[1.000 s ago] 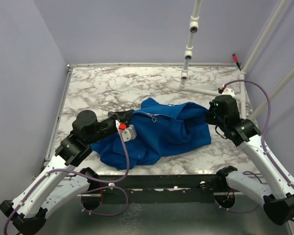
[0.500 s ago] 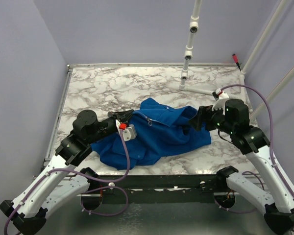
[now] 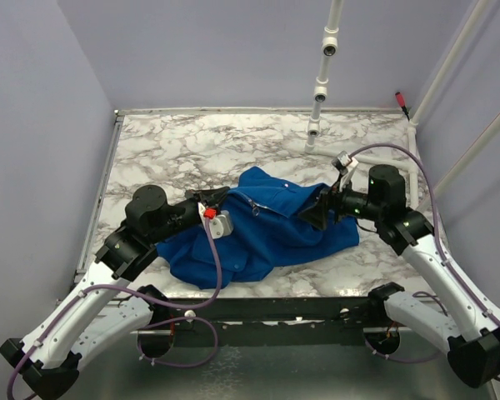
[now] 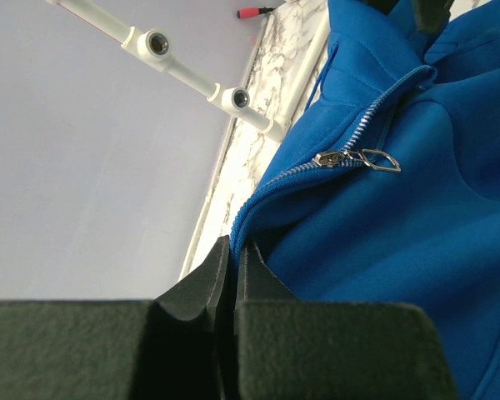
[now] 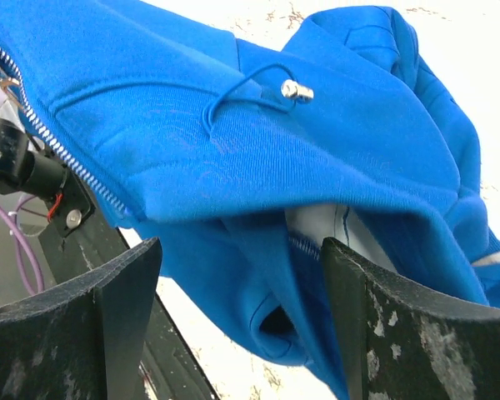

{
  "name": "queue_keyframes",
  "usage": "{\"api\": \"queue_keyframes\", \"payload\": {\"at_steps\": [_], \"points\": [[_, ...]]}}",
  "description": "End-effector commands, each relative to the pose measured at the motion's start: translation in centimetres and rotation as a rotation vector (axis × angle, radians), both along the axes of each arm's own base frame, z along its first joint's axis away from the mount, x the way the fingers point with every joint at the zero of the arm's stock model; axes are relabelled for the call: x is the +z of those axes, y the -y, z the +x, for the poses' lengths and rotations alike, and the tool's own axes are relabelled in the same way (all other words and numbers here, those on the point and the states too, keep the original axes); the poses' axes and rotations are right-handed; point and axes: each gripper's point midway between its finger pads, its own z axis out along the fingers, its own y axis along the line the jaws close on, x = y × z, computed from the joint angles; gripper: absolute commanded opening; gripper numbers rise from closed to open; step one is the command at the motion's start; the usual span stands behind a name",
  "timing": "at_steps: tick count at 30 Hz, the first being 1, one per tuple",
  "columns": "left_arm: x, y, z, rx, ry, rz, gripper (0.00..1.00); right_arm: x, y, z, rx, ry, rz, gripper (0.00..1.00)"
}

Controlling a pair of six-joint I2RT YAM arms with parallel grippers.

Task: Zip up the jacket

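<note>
The royal-blue jacket [image 3: 267, 225] lies crumpled on the marble table [image 3: 192, 146]. My left gripper [image 3: 213, 198] is shut on the jacket's edge at its upper left. In the left wrist view the shut gripper [image 4: 232, 248] pinches the blue hem just below the zipper, whose silver slider [image 4: 332, 157] and pull tab sit partway along the teeth. My right gripper [image 3: 318, 213] stands open over the jacket's right side. In the right wrist view that gripper [image 5: 240, 246] has a fold of the jacket [image 5: 233, 133] and some pale lining [image 5: 317, 221] between its wide fingers, gripping nothing.
A white pipe frame [image 3: 321, 83] rises from the table's back right, with a slanted pipe [image 3: 450, 62] beside it. A red-tipped object [image 3: 402, 102] lies at the back right corner. Lavender walls close in the table. A drawstring with a metal tip [image 5: 296, 90] lies on the jacket.
My right gripper has opened, turned and swung left onto the jacket's right side. The left gripper has kept its hold in the same place.
</note>
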Motion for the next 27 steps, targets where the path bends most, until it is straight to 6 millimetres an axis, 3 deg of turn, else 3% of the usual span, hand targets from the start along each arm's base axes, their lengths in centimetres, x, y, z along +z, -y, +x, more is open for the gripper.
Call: {"api": "queue_keyframes", "payload": {"at_steps": [1,3,6,9,12,18,23,27], "points": [[3.0,0.1,-0.3,-0.02,0.059,-0.056,0.0,1.1,-1.6,1.0,0.097,0.053,0.017,0.77],[3.3,0.1,-0.4,-0.021,0.064,-0.06,0.0,0.6,-2.0,1.4,0.112,0.03,0.018,0.69],[3.6,0.1,-0.3,-0.018,0.07,-0.062,0.0,0.1,-2.4,1.8,0.12,-0.006,0.025,0.45],[3.9,0.0,-0.3,-0.017,0.078,-0.064,0.0,-0.1,-2.7,1.8,0.131,-0.033,0.028,0.28],[3.8,0.0,-0.3,-0.018,0.077,-0.062,0.0,0.9,-2.3,1.6,0.11,-0.006,0.034,0.01],[3.3,0.0,-0.2,-0.012,0.066,-0.054,0.0,4.3,0.2,0.2,-0.041,0.162,0.092,0.01],[2.3,0.1,0.0,-0.01,0.035,-0.048,0.0,7.6,2.9,-3.2,-0.159,0.351,0.273,0.01],[2.2,0.2,-0.1,-0.018,0.034,-0.044,0.0,5.4,3.2,-4.0,-0.175,0.274,0.249,0.01]]}}
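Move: The jacket fold between the right hand's open fingers lies about 2 cm ahead, 2 cm left and 3 cm below. The zip pull is some 14 cm to that hand's left, level fore and aft, about 5 cm higher; the drawstring tip is about 6 cm ahead and 6 cm left, level in height. From the left hand, the fold is some 19 cm right, 5 cm back and 10 cm below. Right fingers dip, pinch the jacket fold and lift some 9 cm, back and right; left keeps its pinch. ##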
